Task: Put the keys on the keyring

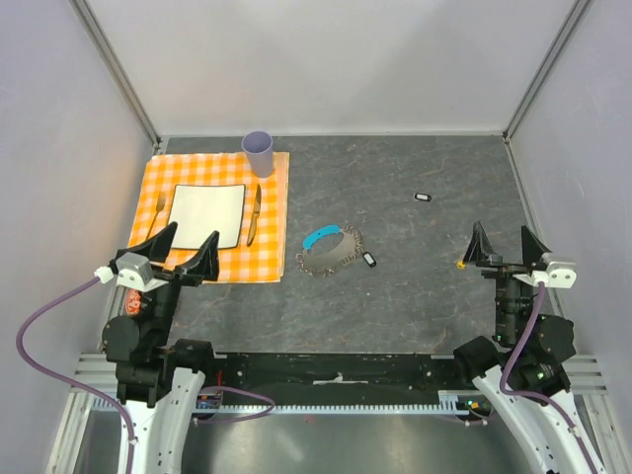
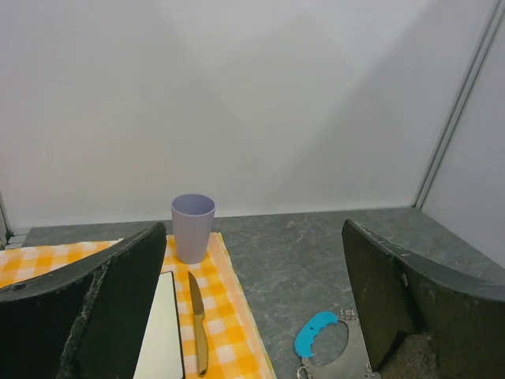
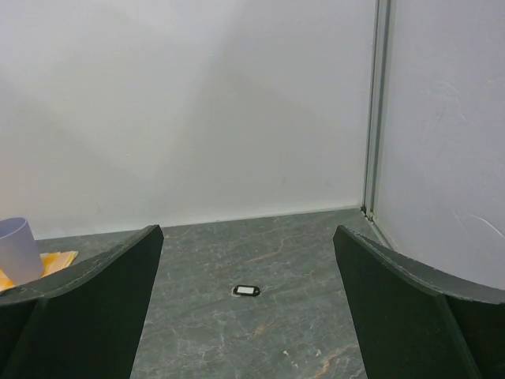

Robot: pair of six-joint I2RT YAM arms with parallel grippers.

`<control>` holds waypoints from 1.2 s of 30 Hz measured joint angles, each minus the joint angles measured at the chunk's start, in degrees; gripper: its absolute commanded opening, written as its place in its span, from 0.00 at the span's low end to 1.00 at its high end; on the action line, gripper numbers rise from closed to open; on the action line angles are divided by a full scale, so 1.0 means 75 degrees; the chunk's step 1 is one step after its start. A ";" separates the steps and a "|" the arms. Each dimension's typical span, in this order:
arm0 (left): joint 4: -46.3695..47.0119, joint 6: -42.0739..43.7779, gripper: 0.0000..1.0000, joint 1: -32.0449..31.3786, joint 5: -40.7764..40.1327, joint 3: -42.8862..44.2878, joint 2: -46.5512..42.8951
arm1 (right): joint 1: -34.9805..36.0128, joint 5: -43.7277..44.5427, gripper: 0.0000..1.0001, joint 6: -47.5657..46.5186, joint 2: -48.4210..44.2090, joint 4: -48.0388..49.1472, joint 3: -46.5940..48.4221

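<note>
The keyring point(image 1: 350, 243), a loop of grey chain with a blue curved section point(image 1: 321, 237), lies mid-table. One black key with a white centre point(image 1: 369, 260) rests just right of the loop. A second black key point(image 1: 423, 197) lies farther back right and shows in the right wrist view as the key point(image 3: 246, 290). A tiny yellow-orange key point(image 1: 461, 264) sits beside the right arm. My left gripper point(image 1: 190, 240) hovers open over the cloth, empty. My right gripper point(image 1: 503, 235) is open and empty at the right. The left wrist view catches the blue section point(image 2: 316, 333) low between the left gripper point(image 2: 254, 237) fingers.
An orange checked cloth point(image 1: 272, 259) at the back left carries a white plate point(image 1: 207, 215), a fork point(image 1: 156, 217), a knife point(image 1: 253, 212) and a lilac cup point(image 1: 258, 153). Grey walls enclose the table on three sides.
</note>
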 measured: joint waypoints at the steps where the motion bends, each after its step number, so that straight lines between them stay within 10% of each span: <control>1: 0.0000 0.0000 1.00 0.0000 0.0000 0.0000 0.0000 | 0.0000 -0.0029 0.98 -0.0003 0.0012 -0.0006 0.0000; 23: 0.0020 -0.0009 1.00 0.0064 0.0178 0.0003 0.0746 | -0.0050 -0.0038 0.98 0.0204 -0.0184 0.0000 0.0000; 36: -0.0251 -0.0306 0.99 0.0085 0.0848 0.0784 0.3689 | -0.0050 -0.0181 0.98 0.0702 0.0020 -0.0245 0.0000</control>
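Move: The blue-and-grey keyring lies about 15 cm ahead of the left hand, some 29 cm to its right and roughly 32 cm below. The small black tag is about 12 cm ahead and 39 cm right, the knife about 27 cm ahead and 5 cm right, both on that same low level. From the right hand the keyring is some 15 cm ahead, 32 cm left and 33 cm below. Forward and down from its raised start, the left hand sets off slowly and then gathers speed, covering about 9 cm outward and 6 to 7 cm down, with a slight drift right late on that brings it nearer the keyring. Its fingers stay wide open and empty as the wrist tips down some 25 degrees, most of it at the end; they remain well above the table and touch nothing. ##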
